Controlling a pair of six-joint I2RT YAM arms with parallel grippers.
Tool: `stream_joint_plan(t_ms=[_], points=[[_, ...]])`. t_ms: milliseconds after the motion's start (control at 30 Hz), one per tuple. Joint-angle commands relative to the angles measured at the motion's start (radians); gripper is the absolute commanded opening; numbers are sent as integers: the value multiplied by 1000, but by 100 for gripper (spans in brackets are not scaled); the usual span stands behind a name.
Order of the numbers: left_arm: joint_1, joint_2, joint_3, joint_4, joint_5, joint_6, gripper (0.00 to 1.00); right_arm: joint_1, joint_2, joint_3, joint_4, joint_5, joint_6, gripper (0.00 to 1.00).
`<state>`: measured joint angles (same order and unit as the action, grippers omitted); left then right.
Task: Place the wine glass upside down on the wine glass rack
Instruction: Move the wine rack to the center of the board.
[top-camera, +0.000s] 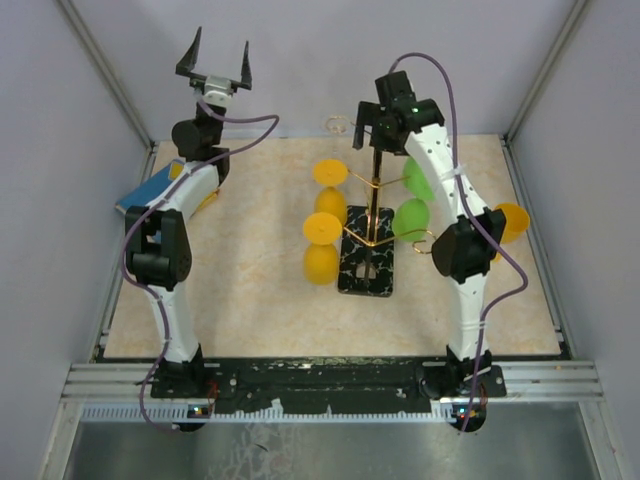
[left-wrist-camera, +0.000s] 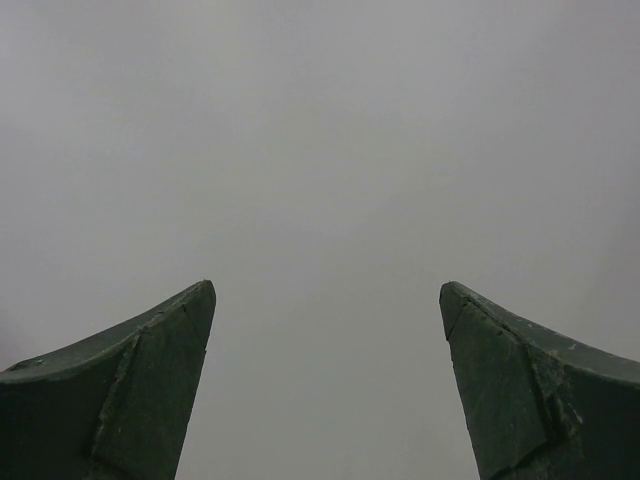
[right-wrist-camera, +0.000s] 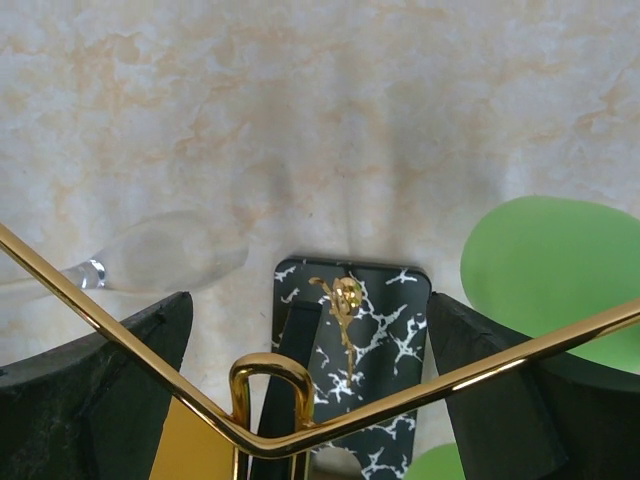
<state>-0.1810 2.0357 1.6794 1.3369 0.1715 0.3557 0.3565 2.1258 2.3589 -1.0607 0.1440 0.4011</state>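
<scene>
The wine glass rack (top-camera: 371, 205) is a gold wire stand on a black, white-veined base (top-camera: 366, 264) at mid-table. Yellow wine glasses (top-camera: 322, 230) hang bowl-down on its left arms and green ones (top-camera: 411, 217) on its right. A clear wine glass (right-wrist-camera: 165, 255) hangs bowl-down on the rack's back left arm, faint in the top view (top-camera: 338, 125). My right gripper (top-camera: 372, 128) hovers open over the rack's top, looking down past the gold arms (right-wrist-camera: 300, 440) at the base (right-wrist-camera: 385, 330); it (right-wrist-camera: 310, 315) holds nothing. My left gripper (top-camera: 214, 62) is raised, open and empty, facing the back wall (left-wrist-camera: 327, 290).
An orange glass (top-camera: 513, 221) lies on the table right of the right arm. A blue flat object (top-camera: 150, 190) with something yellow beside it sits at the left edge under the left arm. Grey walls enclose the table on three sides.
</scene>
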Motion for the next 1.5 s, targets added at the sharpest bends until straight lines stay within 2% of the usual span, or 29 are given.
stream_joint_plan(t_ms=[0,1467], points=[[9,19,38,10,-8,-10,99,-24,34,89,134,7,-20,99],[12,18,46,4,2,5,99,-47,156,130,507,-10,-9,99]])
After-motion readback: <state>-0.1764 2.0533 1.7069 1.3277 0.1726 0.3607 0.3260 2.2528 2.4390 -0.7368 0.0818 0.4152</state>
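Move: The wine rack's middle stands about 14 cm back from the right hand point, 4 cm to its left and 12 cm below; its topmost gold V-bar already crosses over the open fingers. The clear glass hangs 3 cm back and 11 cm left, the upper orange glass 12 cm back and 12 cm left, the upper green glass 8 cm back and 8 cm right. From the left hand, the rack lies some 17 cm back, 27 cm right and 38 cm below. Forward over the table goes the right hand, about 8 cm, drifting some 2 cm left, as it keeps pushing the wine rack along by its topmost gold V-bar. The wrist tips the fingers up by roughly 15 degrees along the way and rolls slightly, left side rising; the fingers stay wide open on either side of the post, beneath the bar, without pinching. ##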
